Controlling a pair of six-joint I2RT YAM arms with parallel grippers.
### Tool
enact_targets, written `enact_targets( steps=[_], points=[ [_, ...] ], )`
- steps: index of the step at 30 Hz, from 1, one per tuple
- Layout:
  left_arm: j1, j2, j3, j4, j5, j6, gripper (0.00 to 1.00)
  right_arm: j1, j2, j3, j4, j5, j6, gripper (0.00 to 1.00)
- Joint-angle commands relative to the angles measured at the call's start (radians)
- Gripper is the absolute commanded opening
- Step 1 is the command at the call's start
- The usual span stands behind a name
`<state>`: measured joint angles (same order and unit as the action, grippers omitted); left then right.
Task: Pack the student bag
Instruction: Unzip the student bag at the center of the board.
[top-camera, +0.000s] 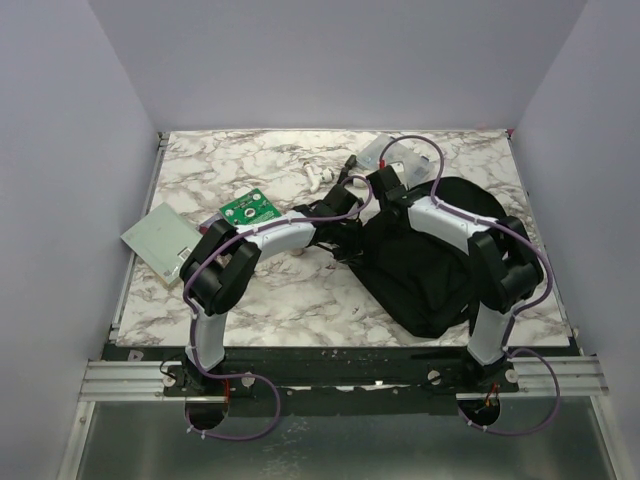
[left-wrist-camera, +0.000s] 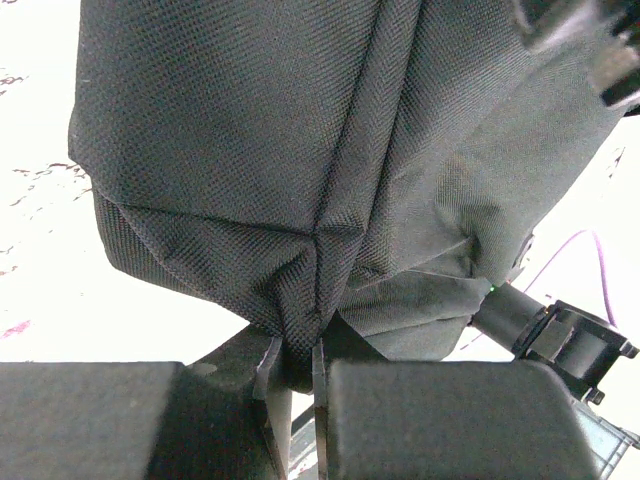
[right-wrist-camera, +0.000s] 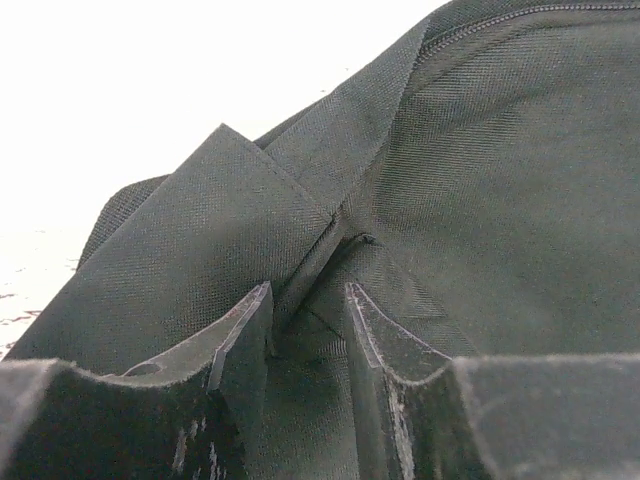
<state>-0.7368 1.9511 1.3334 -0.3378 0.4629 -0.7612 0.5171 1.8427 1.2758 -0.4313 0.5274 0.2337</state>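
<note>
The student bag (top-camera: 425, 270) is a large black fabric backpack lying on the right half of the marble table. My left gripper (top-camera: 348, 213) is at the bag's left upper edge. In the left wrist view it (left-wrist-camera: 295, 350) is shut on a pinched fold of the bag's black cloth (left-wrist-camera: 250, 130), which hangs lifted above the jaws. My right gripper (top-camera: 383, 183) is at the bag's top end. In the right wrist view its jaws (right-wrist-camera: 308, 310) stand apart, pressed against the bag (right-wrist-camera: 480, 180), with a seamed fabric flap (right-wrist-camera: 220, 210) running down between them.
A green circuit board (top-camera: 248, 208) and a pale grey flat box (top-camera: 160, 240) lie left of the bag. A small white item (top-camera: 318, 176) and a clear plastic box (top-camera: 385, 152) sit near the back edge. Purple cables (top-camera: 420, 140) loop over both arms.
</note>
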Motion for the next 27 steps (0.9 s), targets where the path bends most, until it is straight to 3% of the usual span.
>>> enact_targets(
  steps=[1,10,18,27],
  points=[
    [0.001,0.021,0.025,0.0,0.039,0.003,0.02,0.004,0.032,-0.025,0.05,0.042,-0.005,0.35],
    [0.009,0.025,0.023,0.0,0.04,-0.009,0.0,0.004,-0.064,-0.075,0.045,0.052,0.063,0.01],
    [0.024,0.003,0.005,0.023,0.035,-0.012,0.0,0.0,-0.215,-0.217,0.127,0.054,0.142,0.01],
    [0.024,-0.049,-0.02,0.054,0.016,0.003,0.0,-0.056,-0.283,-0.218,0.11,-0.025,0.26,0.01]
  ],
)
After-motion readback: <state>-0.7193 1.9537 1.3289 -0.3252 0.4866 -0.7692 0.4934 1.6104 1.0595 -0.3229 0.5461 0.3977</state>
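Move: The right hand, half open, hangs over the black bag's fabric fold, which lies just below its tips, about 1 cm ahead and 2 cm down. The visible zipper end is some 7 cm ahead and 4 cm to the right of this hand. The clear box stands about 12 cm straight ahead and 5 cm lower. From the left hand, which already holds the bag's near-left corner, the fold lies roughly 14 cm ahead and 9 cm to the right, 2 cm lower. Down by barely 1 cm onto the fold goes the right hand, shutting its fingers completely. It then draws back and to the right and climbs, ending about 3.5 cm above its low point, the wrist rolling and tipping up some 15 degrees with a slight clockwise turn. The left hand keeps its pinch on the bag's corner and stays practically in place. ##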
